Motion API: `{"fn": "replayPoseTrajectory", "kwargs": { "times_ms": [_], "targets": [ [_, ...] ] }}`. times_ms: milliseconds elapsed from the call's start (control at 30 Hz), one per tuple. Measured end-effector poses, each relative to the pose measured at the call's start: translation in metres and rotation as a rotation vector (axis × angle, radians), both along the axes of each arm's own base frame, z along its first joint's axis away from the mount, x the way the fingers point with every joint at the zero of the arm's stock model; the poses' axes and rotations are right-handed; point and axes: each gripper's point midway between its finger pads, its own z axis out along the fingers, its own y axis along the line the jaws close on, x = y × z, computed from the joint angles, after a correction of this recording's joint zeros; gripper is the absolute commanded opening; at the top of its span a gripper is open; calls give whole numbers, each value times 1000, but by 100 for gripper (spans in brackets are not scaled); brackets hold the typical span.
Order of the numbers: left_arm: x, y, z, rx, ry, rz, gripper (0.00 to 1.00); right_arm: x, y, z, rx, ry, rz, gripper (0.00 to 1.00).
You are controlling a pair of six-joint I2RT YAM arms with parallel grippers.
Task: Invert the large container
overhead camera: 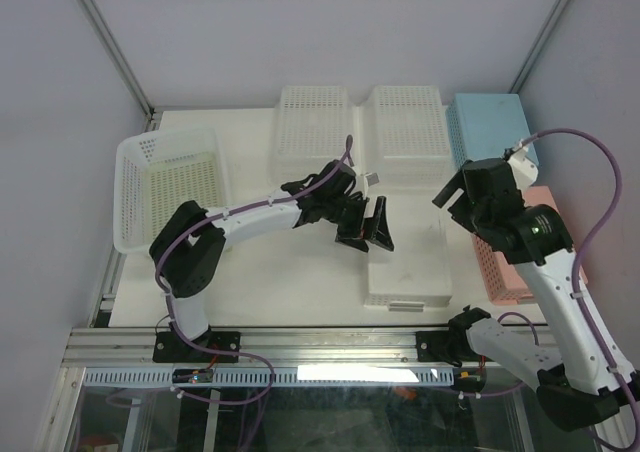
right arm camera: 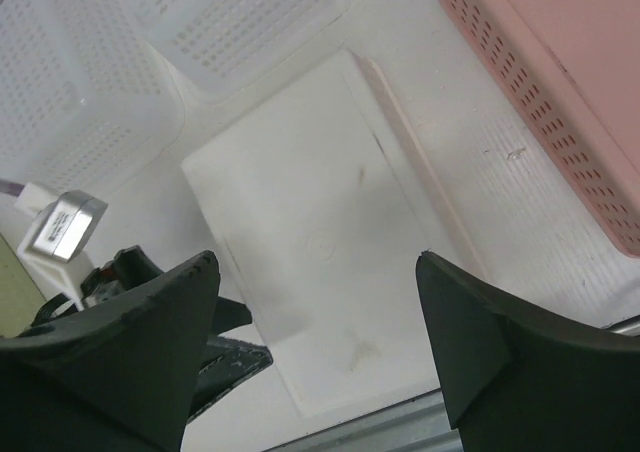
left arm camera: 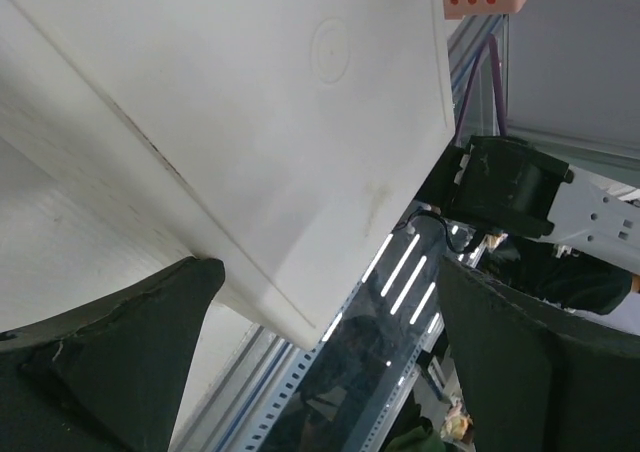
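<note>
The large container stands open side up at the table's left edge, a white perforated basket with a wide flared rim. It shows only in the top view. My left gripper is well to its right, open and holding nothing, over the left edge of an upturned white basket with a smooth base. In the left wrist view that smooth base fills the frame above the open left gripper. My right gripper hangs open and empty above the same basket's right side, and the right gripper looks down on its base.
Two smaller white perforated baskets lie upturned at the back. A blue basket sits at the back right, a pink one under my right arm. The pink basket also borders the right wrist view.
</note>
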Motion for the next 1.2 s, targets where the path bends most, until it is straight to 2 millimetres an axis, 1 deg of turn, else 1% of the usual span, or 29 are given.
{"fn": "replayPoseTrajectory", "kwargs": {
  "times_ms": [67, 133, 267, 367, 433, 533, 633, 767, 800, 900, 933, 1000, 1033, 1100, 1133, 1167, 1200],
  "targets": [
    [3, -9, -3, -5, -2, -9, 99, -6, -4, 10, 5, -27, -6, 83],
    [7, -21, -8, -15, -2, -16, 99, -10, -7, 15, 10, -46, -10, 83],
    [12, -40, -16, -36, 4, -28, 99, -19, -12, 16, 9, -45, -15, 83],
    [17, -53, -12, -60, -7, -40, 99, -24, -14, 15, 9, -37, -18, 83],
    [20, -60, -5, -82, -25, -46, 99, -25, -14, 15, 8, -34, -19, 83],
    [22, -66, 7, -117, -57, -59, 99, -26, -15, 15, 8, -35, -20, 83],
    [22, -65, 14, -130, -84, -70, 99, -27, -17, 15, 2, -34, -25, 83],
    [21, -55, 28, -119, -136, -77, 99, -28, -19, 15, -6, -35, -32, 84],
    [21, -50, 33, -108, -157, -74, 99, -28, -19, 15, -6, -36, -33, 84],
    [28, -24, 53, -44, -261, -35, 99, -30, -20, 17, -3, -50, -34, 83],
    [31, -13, 61, -16, -299, -14, 99, -31, -21, 19, 0, -60, -32, 83],
    [44, 16, 80, 49, -382, 45, 99, -33, -22, 26, 11, -97, -26, 83],
    [55, 36, 93, 87, -428, 95, 99, -34, -23, 31, 19, -124, -22, 83],
    [86, 83, 124, 164, -520, 240, 99, -35, -24, 39, 34, -182, -14, 83],
    [100, 105, 137, 196, -552, 310, 99, -36, -24, 42, 45, -211, -11, 82],
    [115, 133, 150, 238, -586, 399, 99, -37, -24, 45, 56, -235, -8, 82],
    [131, 168, 163, 287, -618, 506, 99, -38, -24, 46, 63, -250, -5, 82]
  ]
}}
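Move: The upturned white container's middle lies about 9 cm to the left hand's right, level in reach and some 8 cm below. Beyond it stands the right white basket, roughly 28 cm ahead and 8 cm right of the left hand; the left white basket is about 28 cm ahead and 11 cm left. From the right hand, the container is about 9 cm left, 2 cm back and 21 cm below, while the pink basket is 18 cm right. Still against the container's left side, the open left fingers push it along to the right, towards the pink basket, about 6 cm and slightly forward. They then come free and sweep quickly up and left, some 24 cm sideways and also forward, swinging from rightward to forward-right, still slanting down. The open right hand backs off and up a few centimetres, tilting upward. ##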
